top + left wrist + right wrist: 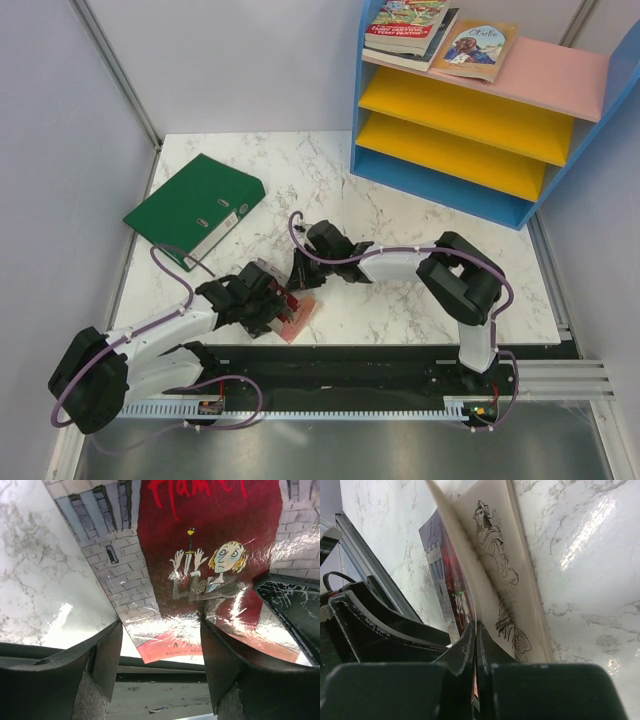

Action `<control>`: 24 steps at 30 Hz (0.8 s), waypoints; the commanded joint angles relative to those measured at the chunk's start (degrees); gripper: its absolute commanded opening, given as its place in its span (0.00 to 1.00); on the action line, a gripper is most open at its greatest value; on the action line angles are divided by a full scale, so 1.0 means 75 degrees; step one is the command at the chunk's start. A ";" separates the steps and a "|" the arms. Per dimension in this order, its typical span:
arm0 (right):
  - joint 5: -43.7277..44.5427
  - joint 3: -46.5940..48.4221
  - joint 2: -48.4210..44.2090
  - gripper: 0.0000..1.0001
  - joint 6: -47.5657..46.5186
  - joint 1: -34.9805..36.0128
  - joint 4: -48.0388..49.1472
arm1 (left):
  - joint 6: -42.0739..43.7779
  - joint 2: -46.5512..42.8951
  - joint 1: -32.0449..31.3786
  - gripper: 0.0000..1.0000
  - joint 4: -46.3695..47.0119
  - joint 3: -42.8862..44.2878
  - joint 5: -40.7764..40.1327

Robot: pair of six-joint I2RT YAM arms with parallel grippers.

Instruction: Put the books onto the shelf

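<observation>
A pink-red book [299, 320] with a castle cover lies at the table's near edge, its front cover lifted. My right gripper [476, 630] is shut on that red cover [444, 570], and inner pages with ink drawings [495, 565] fan out beside it. My left gripper [160, 630] stands open over the book's lower edge [200, 555], both fingers spread, holding nothing. In the top view the left gripper [272, 303] and right gripper [300, 272] meet at the book. Other books [408, 30] and a tan one [478, 48] lie on the shelf's pink top [560, 75].
A green lever-arch binder [195, 210] lies flat at the left back of the marble table [400, 280]. The shelf's yellow boards [470, 115] face the table. The black rail [350, 365] runs along the near edge right in front of the book.
</observation>
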 commanded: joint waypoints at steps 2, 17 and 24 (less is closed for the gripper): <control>-0.0381 -0.0272 -0.0643 0.04 -0.0044 -0.0505 -0.0258 | 0.0972 -0.0578 0.0008 0.72 0.0408 0.0031 -0.0735; -0.2433 -0.1269 -0.3748 0.04 0.0728 -0.3049 0.0012 | 0.2542 -0.2129 0.0008 1.00 0.5877 -0.1292 -0.0715; -0.2469 -0.1398 -0.4417 0.05 0.0893 -0.3167 -0.0211 | 0.2930 -0.0944 0.0008 1.00 0.7812 -0.0661 -0.0268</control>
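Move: The right hand already pinches the raised front cover of the Hamlet book, whose middle is about 4 cm back, 4 cm to its left and 3 cm below. The bookshelf stands roughly 30 cm ahead and 36 cm to the right of this hand. The left hand is low at the book's near end, the book's middle about 6 cm ahead and 2 cm to the right; the green binder lies some 28 cm ahead and 23 cm left. Up and to the right, the right hand carries the book by its pinched cover, rising about 17 cm and also going some 6 cm forward; it goes mostly sideways and forward at first, then nearly straight up, keeping its grip. The left hand rises and reaches forward, each some 9 cm, then drifts right beside the book's spine, its fingers tipping up about 40 degrees and spreading fully. ##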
